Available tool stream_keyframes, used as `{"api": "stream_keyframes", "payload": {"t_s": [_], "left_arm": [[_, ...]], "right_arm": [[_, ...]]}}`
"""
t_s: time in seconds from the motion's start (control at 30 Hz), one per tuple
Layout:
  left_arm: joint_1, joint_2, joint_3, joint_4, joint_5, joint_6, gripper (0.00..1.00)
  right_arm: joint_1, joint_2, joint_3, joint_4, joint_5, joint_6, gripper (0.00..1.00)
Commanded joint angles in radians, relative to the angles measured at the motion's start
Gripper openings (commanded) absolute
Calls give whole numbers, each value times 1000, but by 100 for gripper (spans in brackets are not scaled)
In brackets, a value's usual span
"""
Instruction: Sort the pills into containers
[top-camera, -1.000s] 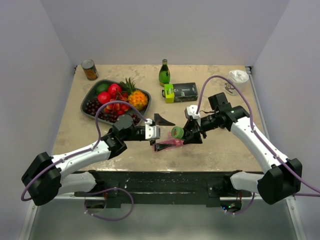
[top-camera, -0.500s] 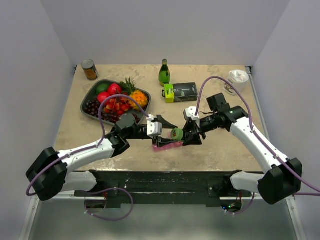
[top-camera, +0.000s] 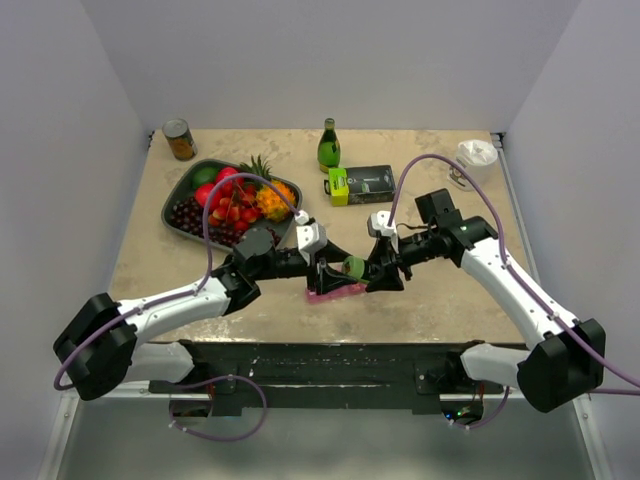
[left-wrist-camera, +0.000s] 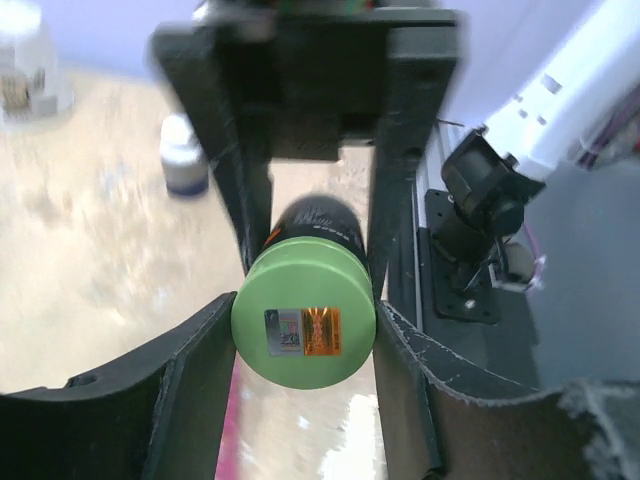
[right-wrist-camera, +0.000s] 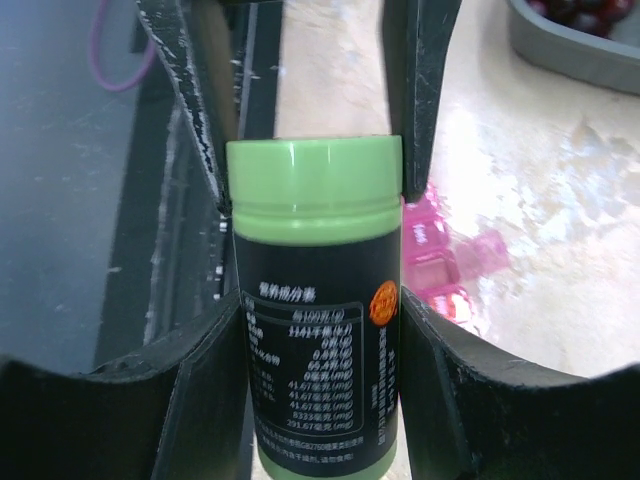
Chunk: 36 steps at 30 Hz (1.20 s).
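Note:
A small green bottle (top-camera: 353, 266) with a black label (right-wrist-camera: 320, 330) hangs level above the table, my right gripper (top-camera: 375, 270) shut on its body. My left gripper (top-camera: 335, 268) reaches in from the left, its fingers pressed against both sides of the bottle's green cap (left-wrist-camera: 303, 322). In the right wrist view those left fingers (right-wrist-camera: 418, 110) flank the cap. The containers, a translucent pink pill organiser (top-camera: 330, 292), lie on the table just below the bottle; several pink compartments (right-wrist-camera: 440, 265) show. No pills are in view.
A grey fruit tray (top-camera: 180, 215) sits at the back left, with a can (top-camera: 180, 139) behind it. A green glass bottle (top-camera: 329, 147) and a black-and-green box (top-camera: 362, 184) stand at the back middle. A small dark bottle with a white cap (left-wrist-camera: 184, 155) is at the far right.
My left gripper turned at the bottle's cap, and its fingers closed in on it. The right gripper held the bottle nearly still.

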Motion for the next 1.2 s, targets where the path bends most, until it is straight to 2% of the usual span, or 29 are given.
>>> {"api": "stream_keyframes", "payload": {"t_s": [0.0, 0.03, 0.07, 0.1, 0.17, 0.3, 0.33, 0.4, 0.43, 0.5, 0.53, 0.6, 0.63, 0.73, 0.83, 0.87, 0.97, 1.07, 1.17], "left_arm": [[-9, -56, 35, -119, -407, -499, 0], [-9, -62, 50, -262, -468, -583, 0], [-12, -65, 85, -327, -509, -740, 0], [-17, -65, 100, -380, -566, -821, 0], [-35, -62, 126, -454, -590, -986, 0], [-46, -51, 140, -390, -570, -1076, 0], [-44, -48, 148, -380, -567, -1073, 7], [-43, -44, 165, -379, -556, -1033, 17], [-43, -47, 165, -362, -550, -1011, 33], [-37, -70, 145, -327, -502, -934, 52], [-22, -80, 131, -249, -467, -893, 67], [-2, -134, 67, -178, -376, -782, 82], [20, -157, 17, -90, -337, -733, 85], [90, -255, -39, -46, -219, -566, 92], [144, -352, -83, -87, -99, -385, 94], [144, -367, -87, -104, -46, -266, 94], [144, -406, -122, -110, 132, -33, 94], [143, -406, -151, -37, 220, 63, 95], [140, -345, -134, 66, 289, 61, 95]], "right_arm": [[1, -58, -38, 268, 192, 199, 0], [1, -59, -44, 302, 213, 218, 0], [0, -59, -47, 316, 230, 233, 0], [-5, -56, -48, 326, 248, 256, 0], [-5, -46, -52, 348, 255, 267, 0], [-5, -29, -50, 340, 218, 262, 0], [-5, -32, -53, 334, 201, 259, 0], [-5, -39, -58, 330, 183, 250, 0], [-5, -41, -64, 330, 164, 247, 0], [-11, -45, -71, 334, 138, 247, 0], [-13, -44, -74, 334, 99, 247, 0], [-22, -38, -76, 333, 54, 244, 0], [-22, -38, -73, 324, 32, 236, 0], [-25, -33, -65, 284, -49, 189, 0], [-23, -39, -62, 241, -100, 130, 0], [-25, -41, -62, 222, -130, 106, 0], [-25, -46, -61, 153, -188, 3, 0], [-23, -36, -42, 31, -253, -152, 0], [-22, -27, -21, -46, -279, -262, 0]]}}
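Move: The green cap of the black bottle is already between the left fingers, and about 5 cm left, 1 ahead and 2 above the right hand, which grips the bottle's body. The pink pill container lies some 17 cm below the left hand, 3 ahead and 1 left. From that hand the fruit tray is about 20 cm ahead and 27 left; the white pill bottle stands roughly 12 ahead and 20 right of the right hand, near table height. The green cap, still pinched by the left hand, is twisted some 60 degrees counter-clockwise as seen from the cap end, while both hands swing forward 4 to 5 cm. The left fingers then open wide, and that hand backs off the cap leftward and up about 6 cm, then draws back, unrolling its wrist. The right hand keeps its grip and returns nearly to its start. ##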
